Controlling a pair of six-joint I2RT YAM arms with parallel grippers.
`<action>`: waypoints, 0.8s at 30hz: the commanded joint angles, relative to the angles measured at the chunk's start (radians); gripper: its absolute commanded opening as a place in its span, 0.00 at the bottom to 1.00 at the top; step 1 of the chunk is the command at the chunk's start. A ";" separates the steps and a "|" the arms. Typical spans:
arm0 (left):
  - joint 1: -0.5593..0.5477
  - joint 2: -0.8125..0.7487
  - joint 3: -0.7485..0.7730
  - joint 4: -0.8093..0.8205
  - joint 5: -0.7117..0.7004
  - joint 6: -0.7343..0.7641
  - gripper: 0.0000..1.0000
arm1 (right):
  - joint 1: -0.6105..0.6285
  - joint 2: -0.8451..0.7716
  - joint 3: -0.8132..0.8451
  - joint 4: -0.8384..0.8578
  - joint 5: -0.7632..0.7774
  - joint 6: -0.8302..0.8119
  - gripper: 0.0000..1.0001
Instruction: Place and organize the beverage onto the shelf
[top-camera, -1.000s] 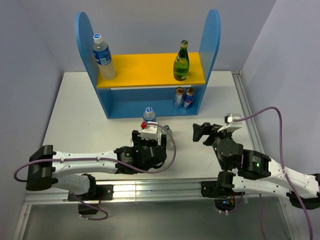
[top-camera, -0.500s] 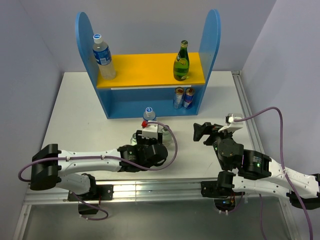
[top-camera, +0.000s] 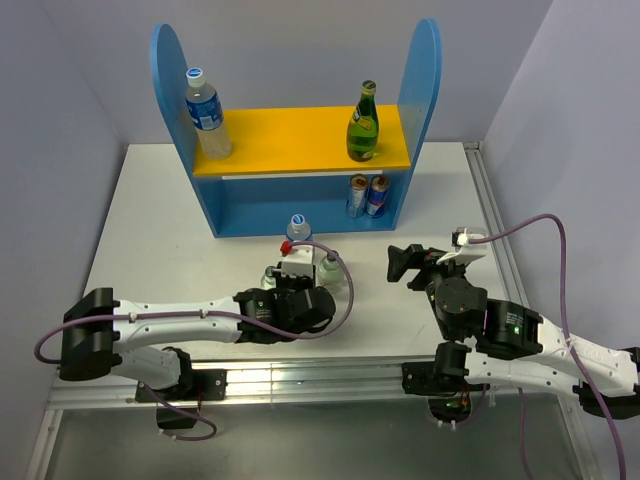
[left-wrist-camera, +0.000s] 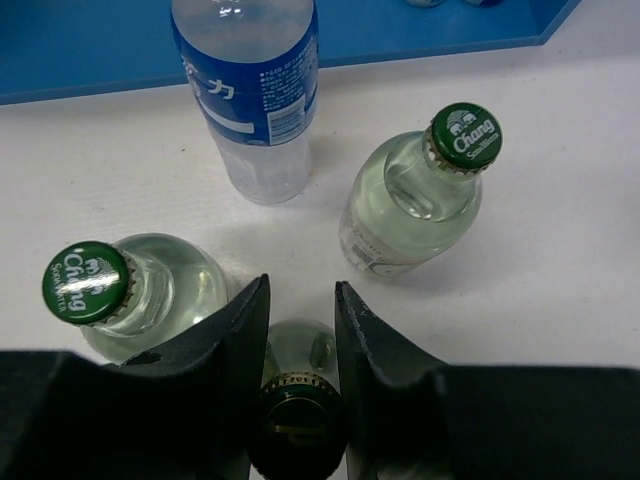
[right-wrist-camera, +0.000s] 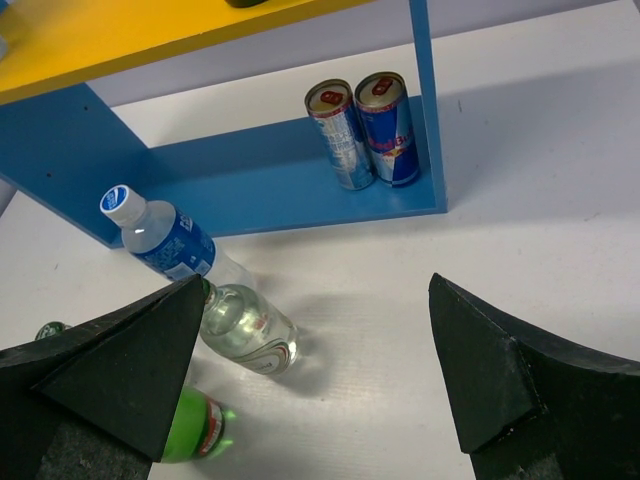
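My left gripper (left-wrist-camera: 300, 290) is shut around the neck of an upright glass bottle (left-wrist-camera: 297, 420) with a dark cap, seen from above. Around it stand two clear Chang bottles (left-wrist-camera: 425, 200) (left-wrist-camera: 140, 295) and a blue-labelled water bottle (left-wrist-camera: 250, 95). From the top view the left gripper (top-camera: 290, 285) sits just in front of the shelf (top-camera: 300, 140), which holds a water bottle (top-camera: 207, 112) and a green bottle (top-camera: 363, 122) on its yellow board. My right gripper (top-camera: 400, 265) is open and holds nothing, to the right of the bottle group.
Two cans (right-wrist-camera: 360, 130) stand on the shelf's blue base at its right end. In the right wrist view a clear bottle (right-wrist-camera: 245, 335) and a green bottle (right-wrist-camera: 190, 425) stand left of the open right gripper (right-wrist-camera: 320, 370). White walls close in the table.
The left gripper's fingers have closed from wide open onto the glass bottle's neck, and the wrist has shifted slightly left. The right arm has not moved.
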 joint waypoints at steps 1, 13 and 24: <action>-0.002 0.004 0.096 -0.077 -0.025 0.004 0.00 | 0.007 0.003 0.003 0.002 0.035 0.017 1.00; 0.036 0.041 0.569 -0.061 -0.086 0.445 0.00 | 0.007 -0.006 0.003 0.013 0.044 0.011 1.00; 0.281 0.135 0.968 0.174 0.118 0.788 0.00 | 0.007 -0.022 0.006 0.010 0.050 0.011 1.00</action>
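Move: My left hand already grips the green bottle by its neck. The free middle of the yellow shelf lies roughly 26 cm ahead, nearly straight on, its surface some 5 cm above that hand. From my left hand, the water bottle stands about 14 cm ahead, 1 cm left; the left clear bottle 4 cm ahead, 7 cm left; the right clear bottle 8 cm ahead, 6 cm right. From my right hand, the shelf middle is about 26 cm ahead, 20 cm left, 7 cm below. I keep the neck pinched and, after a brief pause, lift my left hand nearly straight up by about 27 cm, taking the green bottle off the table. The rise first drifts a few centimetres right, then bends forward about 9 cm and back leftward, towards the yellow shelf, as my wrist tips the fingers upward some 20 degrees. ##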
